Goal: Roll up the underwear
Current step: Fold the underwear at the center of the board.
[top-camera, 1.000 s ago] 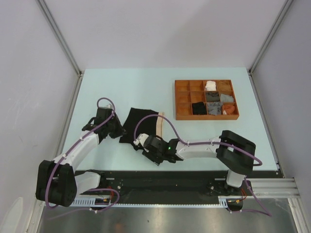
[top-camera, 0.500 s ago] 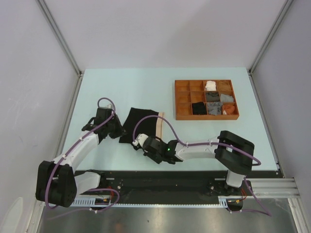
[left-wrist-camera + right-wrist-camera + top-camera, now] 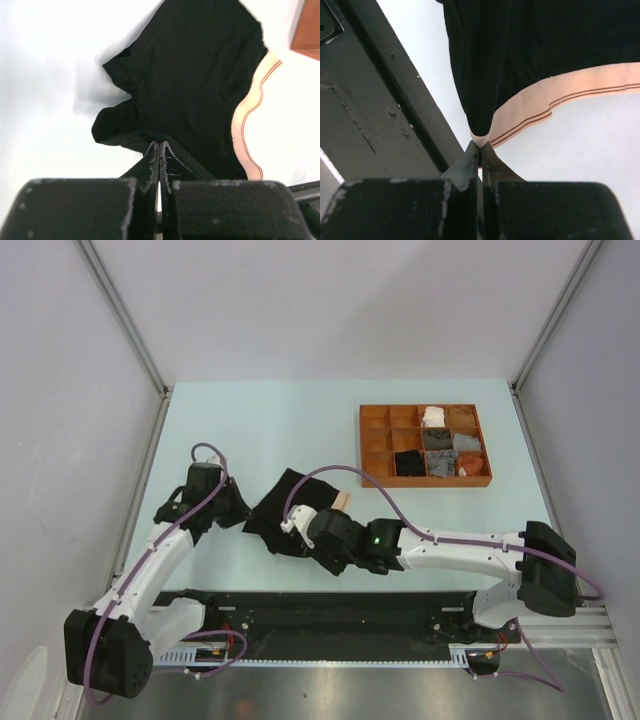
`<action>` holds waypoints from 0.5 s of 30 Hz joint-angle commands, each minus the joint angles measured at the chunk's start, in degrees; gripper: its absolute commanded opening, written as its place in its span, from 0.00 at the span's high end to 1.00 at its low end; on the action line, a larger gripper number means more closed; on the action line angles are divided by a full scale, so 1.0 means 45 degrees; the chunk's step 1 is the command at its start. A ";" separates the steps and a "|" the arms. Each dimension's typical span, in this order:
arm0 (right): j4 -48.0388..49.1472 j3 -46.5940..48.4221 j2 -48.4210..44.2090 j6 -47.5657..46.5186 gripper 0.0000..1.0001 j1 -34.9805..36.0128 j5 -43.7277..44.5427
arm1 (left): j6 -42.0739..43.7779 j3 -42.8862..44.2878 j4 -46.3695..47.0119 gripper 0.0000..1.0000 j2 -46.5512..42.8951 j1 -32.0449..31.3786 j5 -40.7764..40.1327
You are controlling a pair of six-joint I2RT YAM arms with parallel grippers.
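Note:
A black brief (image 3: 287, 498) with a beige waistband (image 3: 342, 498) lies crumpled on the pale table, left of centre. My left gripper (image 3: 240, 512) is shut on the brief's left edge; in the left wrist view the closed tips (image 3: 160, 144) pinch a fold of the black cloth (image 3: 200, 85). My right gripper (image 3: 292, 537) is shut on the near corner of the waistband. In the right wrist view its tips (image 3: 480, 145) clamp the beige corner, with black cloth (image 3: 545, 45) and the waistband (image 3: 560, 92) rising away from them.
A brown compartmented tray (image 3: 425, 482) stands at the back right with several rolled garments in its cells; its corner (image 3: 307, 30) shows in the left wrist view. A black rail (image 3: 330, 610) runs along the table's near edge, close beside the right gripper (image 3: 370, 125).
The right gripper has shut on the waistband's near corner and pulled it up, bunching the flat brief. The right arm's elbow has swung out to the right; the left arm shifted slightly left.

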 commanded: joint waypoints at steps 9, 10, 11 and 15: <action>-0.0607 0.1544 0.0563 -0.1264 1.00 -0.3753 -0.1212 | 0.1923 0.3976 0.0116 1.00 0.3702 0.0125 0.0681; -0.0547 0.1602 0.0740 -0.1344 1.00 -0.4316 -0.1447 | 0.2100 0.4675 -0.0001 1.00 0.4635 0.0125 0.0700; -0.0450 0.1699 0.0973 -0.1422 1.00 -0.4554 -0.1933 | 0.2276 0.5011 -0.0118 1.00 0.5050 0.0145 0.0739; 0.0038 0.1992 0.2126 -0.1735 1.00 -0.5726 -0.2756 | 0.2939 0.6418 -0.0275 1.00 0.7042 0.0125 0.1089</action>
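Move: The underwear's near side hangs from both shut grippers. Its far left corner lies about 15 cm ahead of the left hand and 9 cm to its right, some 9 cm below; its far waistband corner lies about 18 cm ahead of the right hand, 8 cm to its right and 10 cm lower. The divided box's middle stands roughly 29 cm ahead of the right hand and 27 cm to its right, 9 cm below. The underwear's already raised near side is swung forward over the part still on the board, pinched by both hands. The right hand takes the waistband end about 12 cm forward and some 5 cm right, turning about 15 degrees clockwise; the left goes up about 3 cm, then mainly forward, roughly 8 cm in all, both sinking slightly at the end. ##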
